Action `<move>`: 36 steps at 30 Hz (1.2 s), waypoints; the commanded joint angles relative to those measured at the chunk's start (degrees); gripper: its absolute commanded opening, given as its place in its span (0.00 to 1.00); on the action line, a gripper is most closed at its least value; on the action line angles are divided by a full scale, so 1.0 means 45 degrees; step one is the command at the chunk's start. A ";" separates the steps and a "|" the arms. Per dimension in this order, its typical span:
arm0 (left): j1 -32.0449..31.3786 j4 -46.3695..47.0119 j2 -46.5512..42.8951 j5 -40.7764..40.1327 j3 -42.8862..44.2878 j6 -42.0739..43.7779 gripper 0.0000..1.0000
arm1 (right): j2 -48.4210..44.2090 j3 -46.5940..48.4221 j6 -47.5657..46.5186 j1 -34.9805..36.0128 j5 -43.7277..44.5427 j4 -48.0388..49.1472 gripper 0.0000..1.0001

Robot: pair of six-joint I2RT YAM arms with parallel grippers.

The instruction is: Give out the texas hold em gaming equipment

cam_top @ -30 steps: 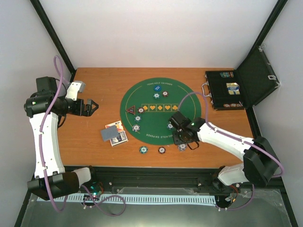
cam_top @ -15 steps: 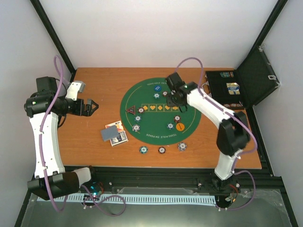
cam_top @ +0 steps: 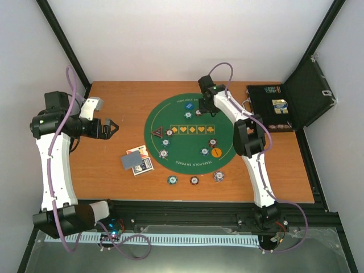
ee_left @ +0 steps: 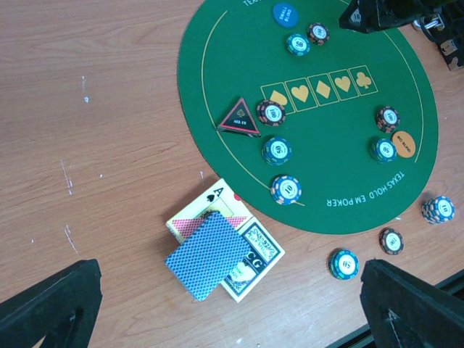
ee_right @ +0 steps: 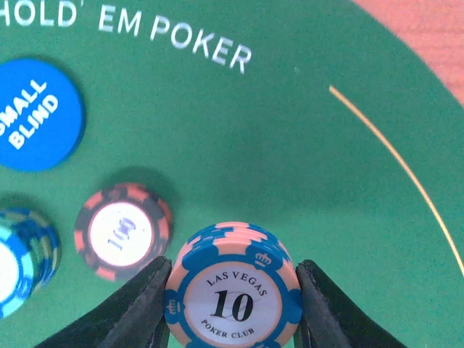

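Note:
My right gripper (ee_right: 233,274) is shut on a small stack of blue-and-pink "10" chips (ee_right: 232,301), held just above the far part of the green mat (ee_right: 304,145). Beside it lie a black-and-orange chip (ee_right: 123,230), a teal stack (ee_right: 22,257) and the blue disc (ee_right: 36,114). In the top view the right gripper (cam_top: 203,107) is at the mat's far side. My left gripper (cam_top: 108,128) stands open, high over the table's left. Blue-backed cards (ee_left: 206,254), the triangle marker (ee_left: 239,118) and the orange disc (ee_left: 404,144) show below it.
An open black case (cam_top: 272,108) stands at the back right of the wooden table (cam_top: 114,176). Several chips sit on the mat (cam_top: 165,142); three more lie on the wood by its near edge (cam_top: 194,181). The right arm reaches across the mat's right side.
The right arm has swung from the mat's near right edge to its far side, uncovering the orange disc. The left arm has not moved.

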 commanded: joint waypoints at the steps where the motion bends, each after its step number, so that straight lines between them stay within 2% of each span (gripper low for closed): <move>1: 0.0075 -0.0135 0.0097 0.0120 0.0274 0.0322 1.00 | 0.0829 0.1681 -0.0266 -0.0337 -0.0229 -0.0485 0.30; 15: 0.0077 0.0149 0.0401 -0.0018 0.0321 0.0209 1.00 | 0.2543 0.3215 -0.0213 -0.0659 -0.1048 -0.0259 0.32; 22: 0.0075 0.0138 0.0363 -0.0057 0.0225 0.0188 1.00 | 0.2704 0.3513 -0.0130 -0.0678 -0.1256 -0.0331 0.52; 26: 0.0075 0.0122 0.0306 -0.0113 0.0257 0.0152 1.00 | 0.2390 0.3715 -0.0135 -0.0697 -0.1094 -0.0544 0.61; 33: 0.0075 0.0111 0.0215 -0.0177 0.0189 0.0070 1.00 | 0.1038 0.3804 -0.0218 -0.0757 -0.0612 -0.1218 0.62; 36: 0.0075 0.0117 0.0244 -0.0302 0.0153 0.0104 1.00 | -0.0134 0.3170 -0.0149 -0.0757 -0.0495 -0.1629 0.63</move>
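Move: The right hand holds the blue-rimmed 10 chips, bound for bare felt about 4 cm ahead, level sideways and 4 cm below. From this hand, the red 100 chip lies some 3 cm ahead and 5 left, the blue 50 chips 2 ahead and 10 left, and the small blind button 7 ahead and 9 left, all about 4 below. That bare felt is roughly 34 cm ahead, 46 right and 27 below the left hand. Right hand carries the 10 chips 4 cm forward, lowers them onto the felt, opens, then rises 3 cm clear. ##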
